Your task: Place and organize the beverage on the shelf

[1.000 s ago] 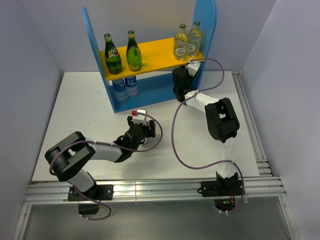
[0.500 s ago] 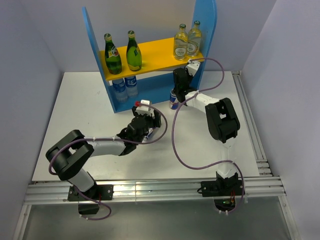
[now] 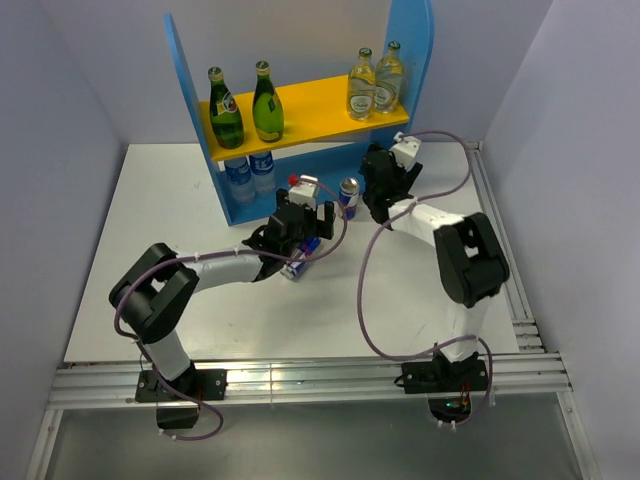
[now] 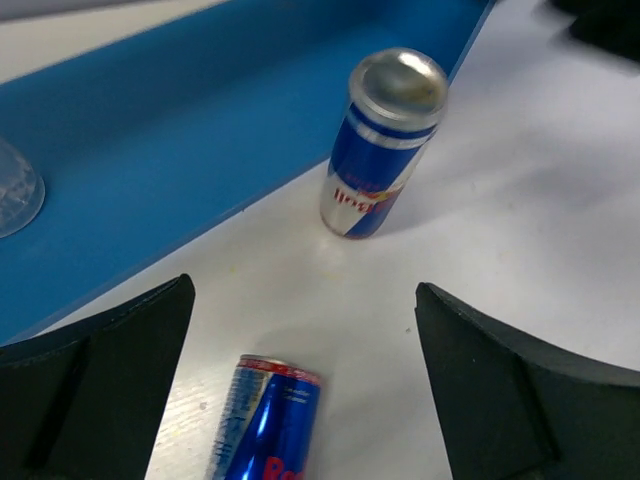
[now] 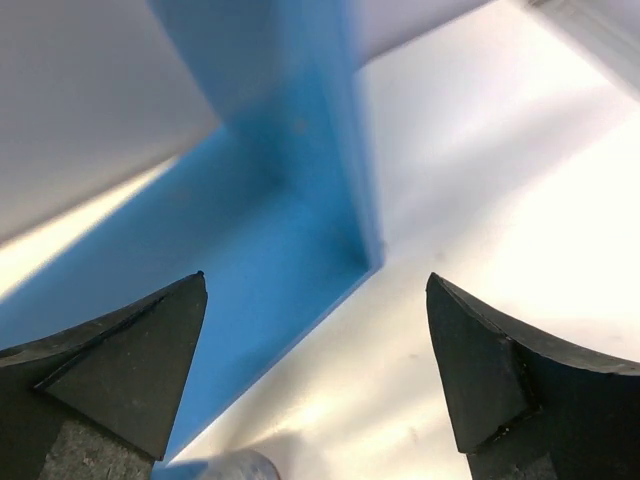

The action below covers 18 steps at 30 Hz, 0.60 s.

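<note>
The shelf (image 3: pixel 190 90) holds two green bottles (image 3: pixel 226 108) and two clear yellowish bottles (image 3: pixel 362 85) on its yellow board. One blue-and-silver can (image 3: pixel 349 196) (image 4: pixel 385 140) stands upright on the table just in front of the shelf's base (image 4: pixel 150 150). A second can (image 3: pixel 300 262) (image 4: pixel 268 420) lies on its side. My left gripper (image 3: pixel 318 228) (image 4: pixel 305 370) hovers open over the lying can, touching nothing. Just right of the upright can, my right gripper (image 3: pixel 375 195) (image 5: pixel 315 370) is open and empty; the can's top (image 5: pixel 215 467) shows at the bottom edge.
Two clear plastic water bottles (image 3: pixel 250 173) stand on the lower level at the left. The shelf's right side panel (image 5: pixel 300 130) rises close ahead of the right gripper. A metal rail (image 3: pixel 505 250) runs along the table's right edge.
The right gripper opened, let go of the upright can and drew back to the right. The left arm swung toward the shelf and opened wide; a can now lies under it.
</note>
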Each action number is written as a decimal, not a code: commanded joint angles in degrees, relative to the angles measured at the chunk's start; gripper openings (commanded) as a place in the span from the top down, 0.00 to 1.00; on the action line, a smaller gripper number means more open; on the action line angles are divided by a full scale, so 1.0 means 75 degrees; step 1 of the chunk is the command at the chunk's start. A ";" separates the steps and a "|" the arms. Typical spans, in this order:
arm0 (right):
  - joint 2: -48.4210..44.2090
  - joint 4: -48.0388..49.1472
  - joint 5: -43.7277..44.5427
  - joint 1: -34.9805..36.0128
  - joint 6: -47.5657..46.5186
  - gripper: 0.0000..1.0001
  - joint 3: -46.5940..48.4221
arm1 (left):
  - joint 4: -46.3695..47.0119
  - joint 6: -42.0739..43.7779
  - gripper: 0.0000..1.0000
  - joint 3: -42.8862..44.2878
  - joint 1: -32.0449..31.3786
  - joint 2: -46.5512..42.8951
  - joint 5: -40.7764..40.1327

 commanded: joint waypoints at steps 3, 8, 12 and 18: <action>-0.1552 -0.0147 0.0574 -0.0205 0.0512 0.02 -0.0733 | -0.2067 0.0299 0.01 0.0923 0.0312 0.0287 0.1025; -0.3087 -0.0815 0.0434 -0.0229 0.1355 0.02 -0.1811 | -0.3241 0.0287 0.01 0.1100 0.0429 0.0417 0.1294; -0.4561 -0.1039 0.0246 -0.0217 0.1848 0.02 -0.3147 | -0.3721 0.0287 0.01 0.1134 0.0535 0.0591 0.1891; -0.6145 -0.1367 0.0059 -0.0217 0.1965 0.02 -0.4237 | -0.4355 0.0346 0.02 0.1557 0.0535 0.1178 0.2161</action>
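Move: The left hand, open and empty, has the fallen can lying some 13 cm below it, about 5 cm back and 4 cm to its left. The standing can is roughly 9 cm ahead of the left hand, 8 cm to its right and 9 cm down. The nearer water bottle on the lower shelf stands about 13 cm ahead and 13 cm left of it. From the right hand, the fallen can lies about 14 cm back, 22 cm left and 13 cm lower. Downward, about 10 cm, the left hand sinks towards the fallen can, edging a little forward and then back, while its wrist tips the fingers down some 25 degrees and rolls its left side up; the fingers stay wide open. The right hand, open and empty, rises briefly while drawing back about 15 cm and some way right, away from the shelf and the standing can. ##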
